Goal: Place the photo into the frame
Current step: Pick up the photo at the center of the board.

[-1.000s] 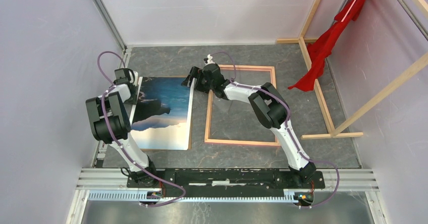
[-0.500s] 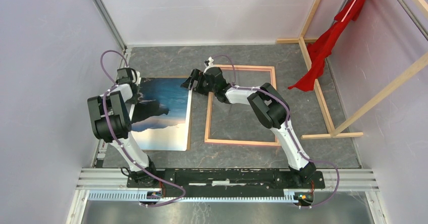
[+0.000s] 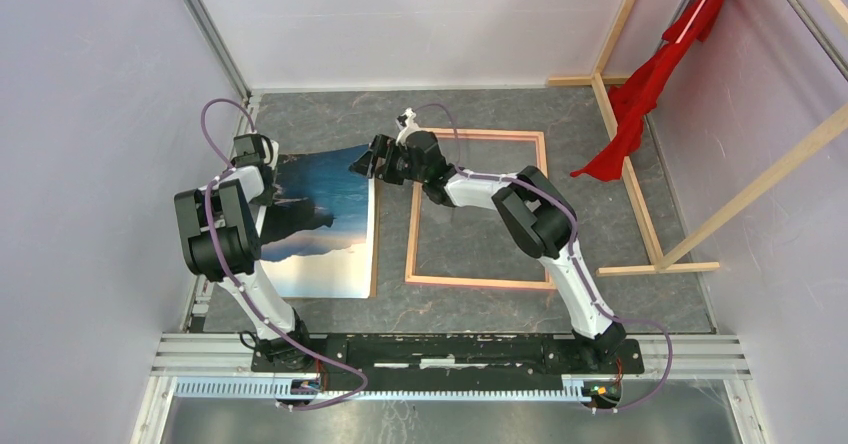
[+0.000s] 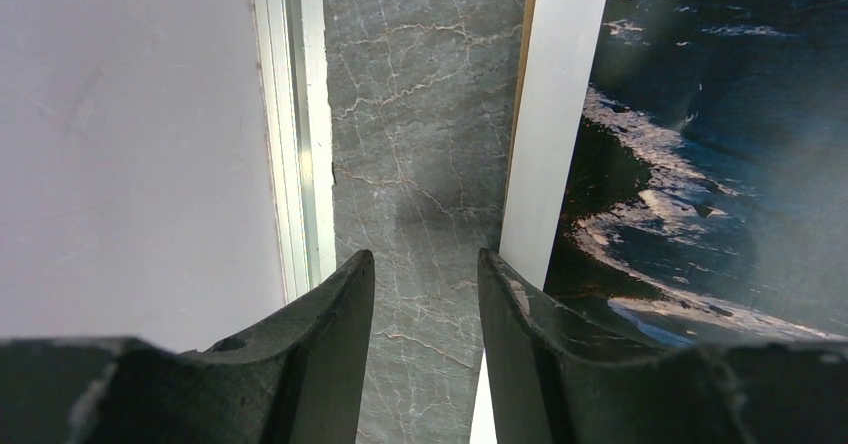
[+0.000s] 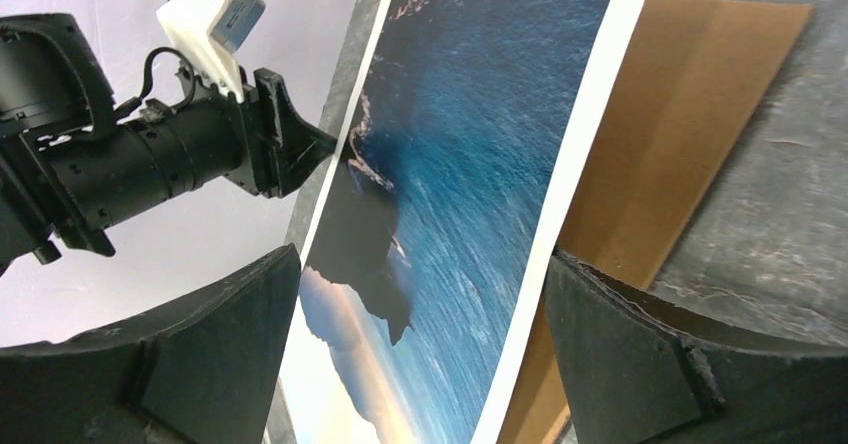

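Observation:
The photo (image 3: 325,219), a seascape print with a white border, lies at the table's left. Its far right corner is raised off its brown board (image 5: 690,114). The frame (image 3: 412,234), a thin pale rectangle, lies flat just right of it with bare table inside. My right gripper (image 3: 362,162) hovers wide open at that raised corner. In the right wrist view its right fingertip (image 5: 570,284) sits by the photo's (image 5: 470,164) white edge. My left gripper (image 3: 268,189) is open at the left edge of the photo (image 4: 720,114), with only table between its fingers (image 4: 425,259).
Bare wooden beams (image 3: 630,164) stand at the right with a red cloth (image 3: 655,74) hung on them. White walls enclose the table, and a metal rail (image 4: 295,114) runs close beside my left gripper. The arms' bases sit on the near rail (image 3: 450,349).
My right gripper has risen a little at the photo's far right corner. That corner has lifted and shifted left. The left arm has hardly moved.

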### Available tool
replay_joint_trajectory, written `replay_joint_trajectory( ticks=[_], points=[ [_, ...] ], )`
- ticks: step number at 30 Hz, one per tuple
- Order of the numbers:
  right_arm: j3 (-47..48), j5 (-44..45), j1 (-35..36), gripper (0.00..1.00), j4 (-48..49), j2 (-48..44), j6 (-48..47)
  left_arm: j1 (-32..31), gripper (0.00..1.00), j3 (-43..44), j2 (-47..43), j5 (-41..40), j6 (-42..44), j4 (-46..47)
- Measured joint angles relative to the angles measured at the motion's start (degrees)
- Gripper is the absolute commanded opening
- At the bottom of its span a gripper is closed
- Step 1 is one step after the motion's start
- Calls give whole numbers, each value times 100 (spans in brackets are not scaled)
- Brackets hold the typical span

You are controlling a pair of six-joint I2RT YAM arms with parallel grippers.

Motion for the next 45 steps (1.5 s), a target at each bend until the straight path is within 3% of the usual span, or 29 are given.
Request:
replay_joint_trajectory(
  ticks=[9,14,20,25,28,33,36,41,45],
  points=[
    [260,-219,55,91,-103,0,-4,-4,50,0,0,2,7,0],
    [376,-319,59,79,-144,52,37,-4,50,0,0,9,7,-4],
    [376,-345,59,59,-267,188,92,-4,50,15,0,26,7,-35],
    [433,-339,63,20,-501,273,24,7,52,59,9,46,7,-107],
    [496,-337,50,2,-662,275,-72,28,62,96,9,68,11,-177],
    [446,-358,-28,0,-938,92,-291,192,76,264,-7,236,35,-446],
    [83,-407,-164,0,-1257,-505,-599,345,94,380,-15,428,48,-708],
    [-142,-262,-455,0,-2168,-2114,-1493,514,96,407,-170,669,59,-1143],
    [315,299,-632,0,-3368,-3366,-2518,520,96,407,-243,820,61,-1423]
  ],
)
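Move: The photo's middle lies about 10 cm left of the right hand, 13 cm back and 4 cm lower; its raised right edge already sits between those fingers. The board is beneath the photo, its middle 9 cm left of that hand and 13 back; the wooden frame's middle is some 28 cm to the right and 10 back. From the left hand, at the photo's left edge, the photo's middle is about 14 cm right and 5 back. Right fingers pinch the photo's right edge, then lift some 24 cm, swinging right; left fingers open, backing 3 cm. ##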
